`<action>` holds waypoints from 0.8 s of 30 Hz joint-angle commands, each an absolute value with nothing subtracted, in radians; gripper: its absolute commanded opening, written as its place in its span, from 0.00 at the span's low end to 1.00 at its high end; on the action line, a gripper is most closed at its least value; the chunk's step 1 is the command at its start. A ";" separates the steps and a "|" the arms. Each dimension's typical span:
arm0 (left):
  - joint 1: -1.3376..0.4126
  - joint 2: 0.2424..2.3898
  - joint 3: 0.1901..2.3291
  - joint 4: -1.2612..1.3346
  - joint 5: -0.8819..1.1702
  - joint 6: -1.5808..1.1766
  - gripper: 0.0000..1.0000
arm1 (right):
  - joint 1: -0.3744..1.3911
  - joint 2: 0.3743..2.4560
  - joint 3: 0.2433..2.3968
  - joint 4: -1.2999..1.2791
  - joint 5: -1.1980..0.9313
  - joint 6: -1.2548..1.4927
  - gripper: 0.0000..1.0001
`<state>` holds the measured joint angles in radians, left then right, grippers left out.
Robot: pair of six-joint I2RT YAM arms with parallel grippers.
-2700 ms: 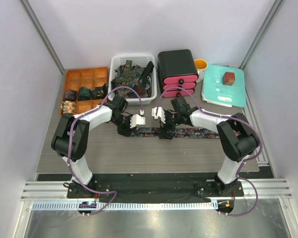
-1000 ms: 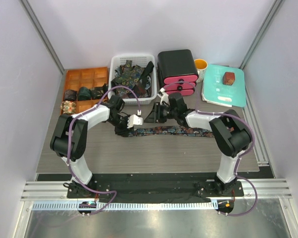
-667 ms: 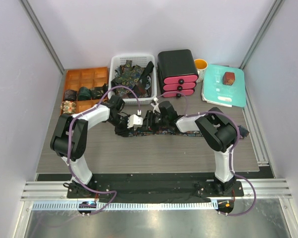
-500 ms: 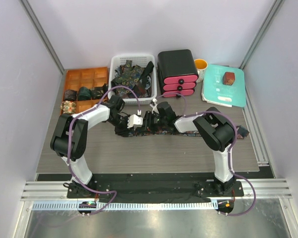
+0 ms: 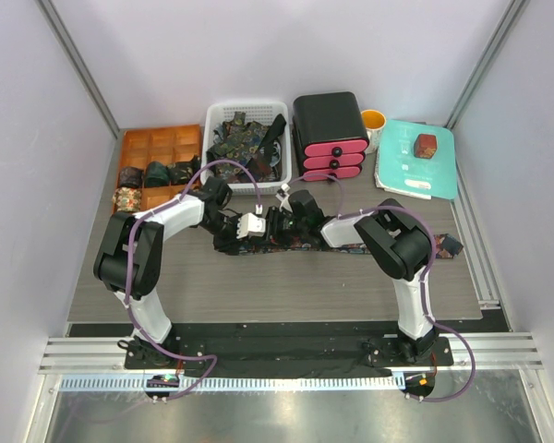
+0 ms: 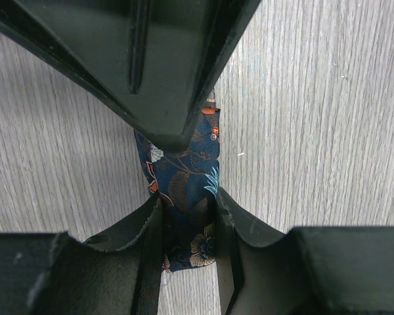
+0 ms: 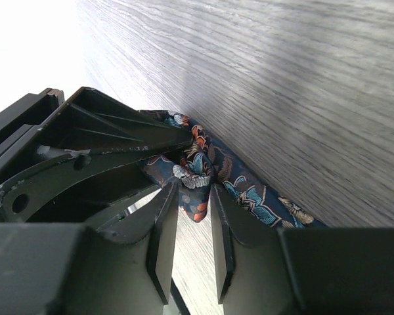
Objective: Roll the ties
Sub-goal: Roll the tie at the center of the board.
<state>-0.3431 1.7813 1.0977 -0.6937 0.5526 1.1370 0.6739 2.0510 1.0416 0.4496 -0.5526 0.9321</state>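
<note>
One dark floral tie [image 5: 300, 243] lies stretched across the middle of the table. Its left end is pinched upright between the fingers of my left gripper [image 5: 238, 242], shown close up in the left wrist view, where the gripper [image 6: 187, 230] is shut on the blue-patterned tie [image 6: 184, 177]. My right gripper [image 5: 272, 231] sits right beside the left one. In the right wrist view a bunched fold of the tie [image 7: 197, 174] is caught between the tips of that gripper [image 7: 192, 216]. Rolled ties [image 5: 157, 173] fill some cells of the orange tray [image 5: 143, 143].
A white basket [image 5: 279, 175] at the back holds several loose ties. To its right stand a black and pink drawer unit [image 5: 330, 134], a yellow cup [image 5: 374, 120] and a teal folder [image 5: 411, 175] with a small red-brown box [image 5: 427, 145] on it.
My right arm has swung left along the tie until its gripper meets the left one, and its jaws have narrowed a lot onto the fold. The left gripper has held still.
</note>
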 commanded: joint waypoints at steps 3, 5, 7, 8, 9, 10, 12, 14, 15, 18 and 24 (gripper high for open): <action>-0.344 1.810 1.120 -0.712 0.534 1.137 0.34 | 0.686 2.051 1.052 0.499 -0.560 0.942 0.26; -0.344 1.812 1.126 -0.709 0.531 1.126 0.36 | 0.686 2.054 1.063 0.476 -0.554 0.916 0.18; -0.344 1.813 1.129 -0.710 0.529 1.123 0.37 | 0.686 2.060 1.075 0.425 -0.539 0.893 0.05; -0.341 1.813 1.126 -0.712 0.531 1.126 0.39 | 0.686 2.063 1.084 0.402 -0.531 0.881 0.02; -0.338 1.809 1.126 -0.719 0.534 1.129 0.44 | 0.686 2.065 1.088 0.373 -0.523 0.864 0.01; -0.334 1.804 1.126 -0.724 0.535 1.135 0.47 | 0.686 2.068 1.091 0.362 -0.517 0.856 0.01; -0.321 1.790 1.127 -0.741 0.546 1.146 0.55 | 0.686 2.071 1.097 0.330 -0.499 0.838 0.01; -0.301 1.778 1.126 -0.750 0.557 1.155 0.59 | 0.687 2.074 1.101 0.321 -0.486 0.827 0.01; -0.295 1.773 1.129 -0.753 0.558 1.161 0.62 | 0.686 2.072 1.101 0.299 -0.479 0.824 0.02; -0.273 1.764 1.137 -0.768 0.563 1.172 0.64 | 0.684 2.074 1.112 0.279 -0.466 0.810 0.01; -0.261 1.772 1.141 -0.749 0.568 1.183 0.67 | 0.686 2.086 1.137 0.258 -0.463 0.788 0.01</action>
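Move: The tie's folded end sits between the left fingers, its middle 1 cm to their left and hardly 1 cm below; the white basket is about 21 cm ahead and 4 cm right of that hand, the compartment tray some 17 cm ahead and 16 cm left. The right fingers straddle the tie fold, whose middle is about 1 cm left and 2 cm below; from them the drawer box stands about 23 cm ahead and 14 cm right. Downward by some 2 cm goes the right hand, once its fingers have shut to pinch the tie fold, dipping their tips a further 5 degrees or so. Meanwhile the left fingers spread to about twice their gap, letting go of the folded end's edges, and the hand then slides nearly level about 2.5 cm left, away from the right gripper. ##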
